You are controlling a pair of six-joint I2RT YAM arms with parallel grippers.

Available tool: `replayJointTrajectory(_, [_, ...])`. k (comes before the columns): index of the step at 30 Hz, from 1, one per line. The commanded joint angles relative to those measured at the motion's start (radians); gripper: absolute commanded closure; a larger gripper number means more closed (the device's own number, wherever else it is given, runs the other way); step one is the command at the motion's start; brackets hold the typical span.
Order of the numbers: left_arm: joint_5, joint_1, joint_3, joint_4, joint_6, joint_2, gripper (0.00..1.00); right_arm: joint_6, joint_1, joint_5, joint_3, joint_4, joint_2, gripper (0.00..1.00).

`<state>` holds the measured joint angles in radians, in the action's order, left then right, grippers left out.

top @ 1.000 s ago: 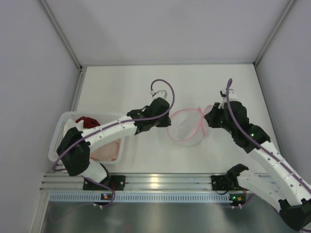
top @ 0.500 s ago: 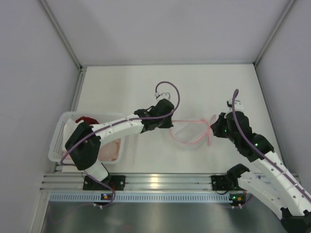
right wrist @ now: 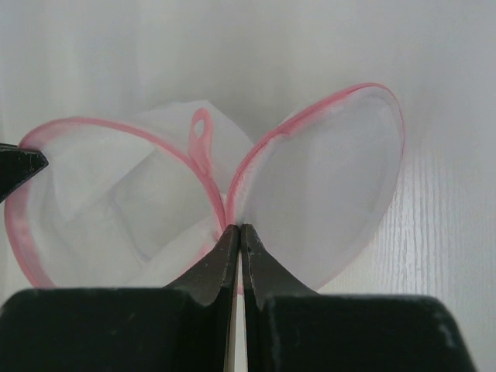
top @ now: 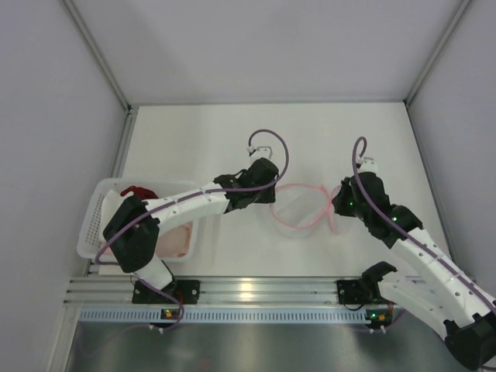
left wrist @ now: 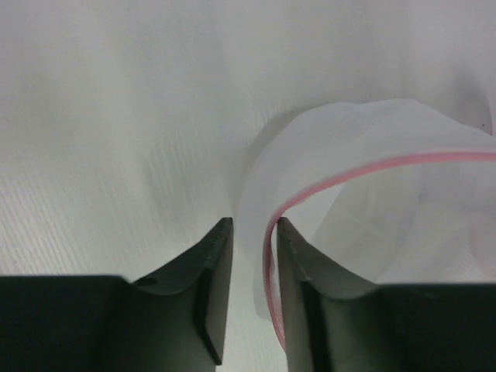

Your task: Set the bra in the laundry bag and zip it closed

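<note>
The laundry bag (top: 298,211), white mesh with a pink zip rim, lies open in the middle of the table with its two halves spread (right wrist: 325,178). My right gripper (top: 335,208) is shut on the rim where the halves join (right wrist: 236,229). My left gripper (top: 271,198) is at the bag's left edge. Its jaws stand a little apart (left wrist: 254,229), and the pink rim (left wrist: 270,256) runs loosely through the gap against the right finger. The pale pink bra (top: 175,239) lies in the basket at the left, away from both grippers.
A white perforated basket (top: 94,211) stands at the near left, under the left arm, and also holds a dark red bra (top: 138,191). Grey walls close the table on the left, right and far sides.
The left jaws have parted from shut to a narrow gap around the rim. The right gripper has shifted lower with the hinge, and the bag has rounded out again.
</note>
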<state>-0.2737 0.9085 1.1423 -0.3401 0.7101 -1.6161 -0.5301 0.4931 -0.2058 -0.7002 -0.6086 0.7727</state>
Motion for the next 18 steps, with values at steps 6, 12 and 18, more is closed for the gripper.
replayJointTrajectory(6, [-0.062,-0.019,-0.027,0.032,-0.031,0.136,0.28,0.012,-0.024,0.011,-0.005,0.125,0.010,1.00])
replayJointTrajectory(12, [-0.094,-0.124,-0.076,-0.028,-0.043,0.304,0.18,0.001,-0.045,-0.006,-0.007,0.132,-0.003,1.00])
replayJointTrajectory(18, [-0.180,-0.302,-0.140,-0.174,-0.072,0.507,0.17,0.012,-0.067,-0.035,-0.027,0.101,0.005,1.00])
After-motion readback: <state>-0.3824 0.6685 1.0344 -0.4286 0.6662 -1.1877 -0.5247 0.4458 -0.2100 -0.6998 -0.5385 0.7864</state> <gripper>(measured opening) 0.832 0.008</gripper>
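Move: The left hand's already loosened fingers stand astride the laundry bag's left rim. The laundry bin it heads for lies about 43 cm left, 7 cm back and some 8 cm lower; in it the red garment is roughly 40 cm left and 1 cm back, the pink garment 33 cm left and 12 cm back. The bag's middle is 9 cm right and 4 cm back. From the right hand, gripping the bag's flap, the bin is about 62 cm left and 3 cm back. The left fingers come free of the bag's pink rim as they spread wide. The hand first rises off it, then swings left towards the laundry bin while still climbing, about 13 cm left and 10 cm up, turning some 20 degrees counter-clockwise and tipping its fingers upward. The right hand keeps its pinch on the flap, easing forward a centimetre or two. ##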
